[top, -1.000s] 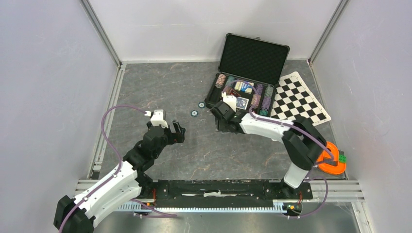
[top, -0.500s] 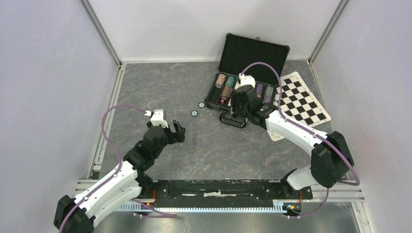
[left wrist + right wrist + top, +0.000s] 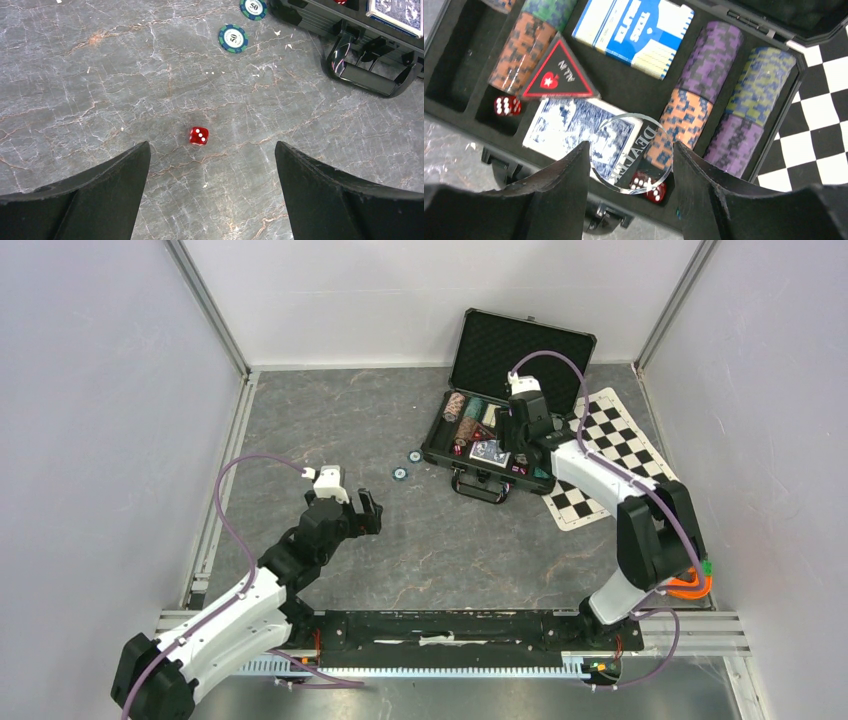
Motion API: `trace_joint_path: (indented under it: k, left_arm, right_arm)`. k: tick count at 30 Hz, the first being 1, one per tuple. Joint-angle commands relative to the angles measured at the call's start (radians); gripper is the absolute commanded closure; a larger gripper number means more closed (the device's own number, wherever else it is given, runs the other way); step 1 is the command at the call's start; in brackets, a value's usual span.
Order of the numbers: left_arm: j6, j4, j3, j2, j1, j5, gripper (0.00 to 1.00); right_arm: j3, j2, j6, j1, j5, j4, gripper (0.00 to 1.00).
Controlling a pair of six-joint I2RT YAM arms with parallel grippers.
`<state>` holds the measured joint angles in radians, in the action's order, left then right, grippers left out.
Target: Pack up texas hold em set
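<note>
The black case [image 3: 437, 443] lies open at the back right, lid [image 3: 522, 348] up. My right gripper [image 3: 630, 147] hovers over its front edge, shut on a clear round "DEALER" button [image 3: 644, 135]. Below it the case [image 3: 454, 65] holds striped chip stacks [image 3: 719, 55], two blue decks [image 3: 574, 131], a red triangular marker [image 3: 555, 75] and red dice [image 3: 507, 105]. My left gripper [image 3: 211, 145] stands open and empty low over the table. A red die [image 3: 198, 135] lies just ahead of its tips. Two green chips [image 3: 233, 38] lie farther on, near the case.
The case's handle [image 3: 370, 75] sticks out toward the arms. A black-and-white checkered mat [image 3: 610, 450] lies right of the case, partly under it. An orange ring [image 3: 690, 585] sits by the right arm's base. Walls close in the table on both sides.
My right gripper has swung from the case's front left corner rightward and back, over the case's compartments. The left arm has barely moved.
</note>
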<state>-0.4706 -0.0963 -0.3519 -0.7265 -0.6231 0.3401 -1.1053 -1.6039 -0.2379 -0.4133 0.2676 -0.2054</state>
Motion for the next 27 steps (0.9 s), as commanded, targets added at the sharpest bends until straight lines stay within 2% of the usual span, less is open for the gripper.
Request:
trace_joint_path:
  k: [1,7,8,11,15,19,27]
  left_arm:
    - [0.038,0.059,0.004,-0.009,0.002,0.028,0.0]
    - [0.041,0.067,0.004,-0.03,0.003,0.027,0.0]
    - [0.041,0.069,0.004,-0.033,0.003,0.027,0.0]
    - [0.043,0.072,0.004,-0.045,0.003,0.029,0.0]
    - [0.045,0.073,0.001,-0.054,0.003,0.035,0.0]
    - [0.046,0.071,0.001,-0.059,0.003,0.041,0.0]
    - [0.05,0.092,0.008,-0.082,0.003,0.006,0.0]
  right_arm:
    - [-0.109,-0.061,0.035,0.023,-0.005,0.057,0.54]
    - [-0.189,-0.161,0.039,0.049,0.041,0.04,0.53]
    - [-0.196,-0.172,0.04,0.051,0.048,0.043,0.5]
    - [-0.208,-0.197,0.053,0.053,0.046,0.043,0.32]
    - [-0.195,-0.177,0.056,0.053,0.003,0.055,0.21]
    - [-0.126,-0.084,0.059,0.053,-0.049,0.09,0.15]
    - [0.169,0.239,0.07,0.036,-0.191,0.239,0.13]
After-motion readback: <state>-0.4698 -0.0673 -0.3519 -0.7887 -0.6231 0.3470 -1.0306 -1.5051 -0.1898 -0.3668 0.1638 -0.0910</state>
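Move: The clear dealer disc is already in the right fingers. The bare spot for it in the open case lies about 5 cm ahead, 1 cm right and 3 cm below. From the right hand, at nearly that depth, the blue card box is some 9 cm ahead, the card deck 3 cm left, the red-edged triangle 5 cm ahead and 5 cm left, and the orange chips 2 cm ahead and 5 cm right. The spot is roughly 20 cm ahead, 28 cm right and 4 cm below the left hand. Slide the right gripper forward about 5 cm over the case, sinking some 2 cm towards the end, to bring the held dealer disc into the gap between the blue card box and the deck. Open the fingers there to let go of it, then rise nearly 5 cm and pull back about as far, tipping the fingertips up a little. ##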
